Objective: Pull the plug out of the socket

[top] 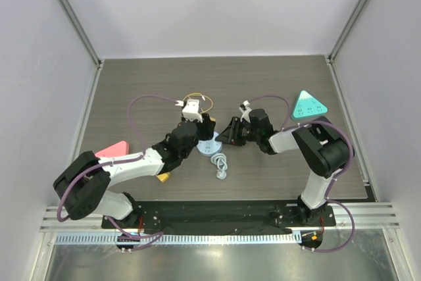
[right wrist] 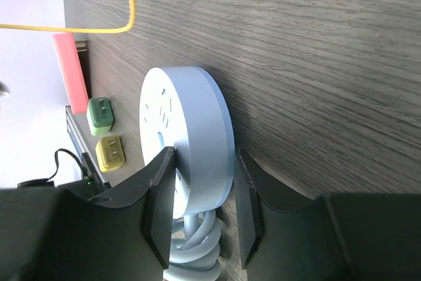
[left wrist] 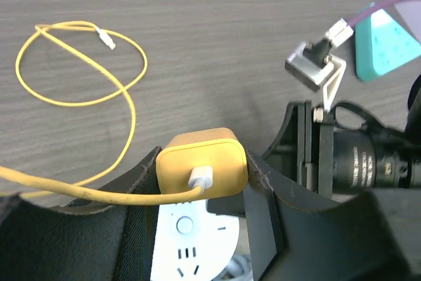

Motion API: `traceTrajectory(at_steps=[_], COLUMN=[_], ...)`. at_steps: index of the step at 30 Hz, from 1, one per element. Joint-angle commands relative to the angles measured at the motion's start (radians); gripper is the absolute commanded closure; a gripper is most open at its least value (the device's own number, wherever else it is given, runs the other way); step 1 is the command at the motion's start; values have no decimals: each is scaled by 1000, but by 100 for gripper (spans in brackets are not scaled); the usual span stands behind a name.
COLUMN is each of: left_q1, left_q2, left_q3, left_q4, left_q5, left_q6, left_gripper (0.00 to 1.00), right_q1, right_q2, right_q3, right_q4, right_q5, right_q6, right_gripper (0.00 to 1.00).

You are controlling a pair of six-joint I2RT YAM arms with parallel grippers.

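Observation:
My left gripper (left wrist: 202, 169) is shut on the yellow plug (left wrist: 202, 168), whose yellow cable (left wrist: 79, 64) loops over the table behind it. The white round socket (left wrist: 191, 245) shows below the plug with its button and empty slots. The plug's prongs are hidden, so I cannot tell if they are out. My right gripper (right wrist: 200, 182) is shut on the socket (right wrist: 191, 136), one finger (right wrist: 158, 208) on its face and the other at its underside. In the top view the two grippers, left (top: 207, 129) and right (top: 231, 133), meet over the socket (top: 209, 145).
The socket's coiled white cord (top: 220, 162) lies toward the near edge. A teal triangle (top: 308, 105) sits at the right. A pink block (top: 113, 149) lies at the left. A spare green plug (right wrist: 100, 114) and a spare yellow plug (right wrist: 110, 153) lie near the front.

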Motion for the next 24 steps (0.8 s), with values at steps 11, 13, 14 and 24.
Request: traceTrajectory(at_steps=[11,13,14,24], left_q1=[238,311,357,540], left_q2=[117,166,215,488], left_q3=[233,305,322,456], left_q4=[-110,-167,-178,-29], left_q5=[223,303,331,505], left_q6=[-45,-71,-85,-218], left_gripper=[100,100,100,100], right_q1=[-6,-8,-8,-8], right_q2=[-83,-92,-95,-178], right_q3=[-51,-54,-54,-68], right_q4=[-185,-182,-183,-235], right_q5=[233,228,228,337], right_q6=[-142,-143,-148,-211], right_gripper=[99,99,99,99])
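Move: The left hand holds the plug, already free; the yellow cable loop it heads for lies about 15 cm ahead, 4 cm left and 13 cm below. The socket's middle is roughly 3 cm back of the left hand, straight in line and 12 cm below, with the coiled grey cord some 8 cm behind the socket and 3 cm right of it. The right hand grips the socket's rim, its middle about 3 cm to that hand's left and 1 cm back. Left hand sweeps the held plug some 16 cm forward and left, dipping late; right keeps the socket gripped. ##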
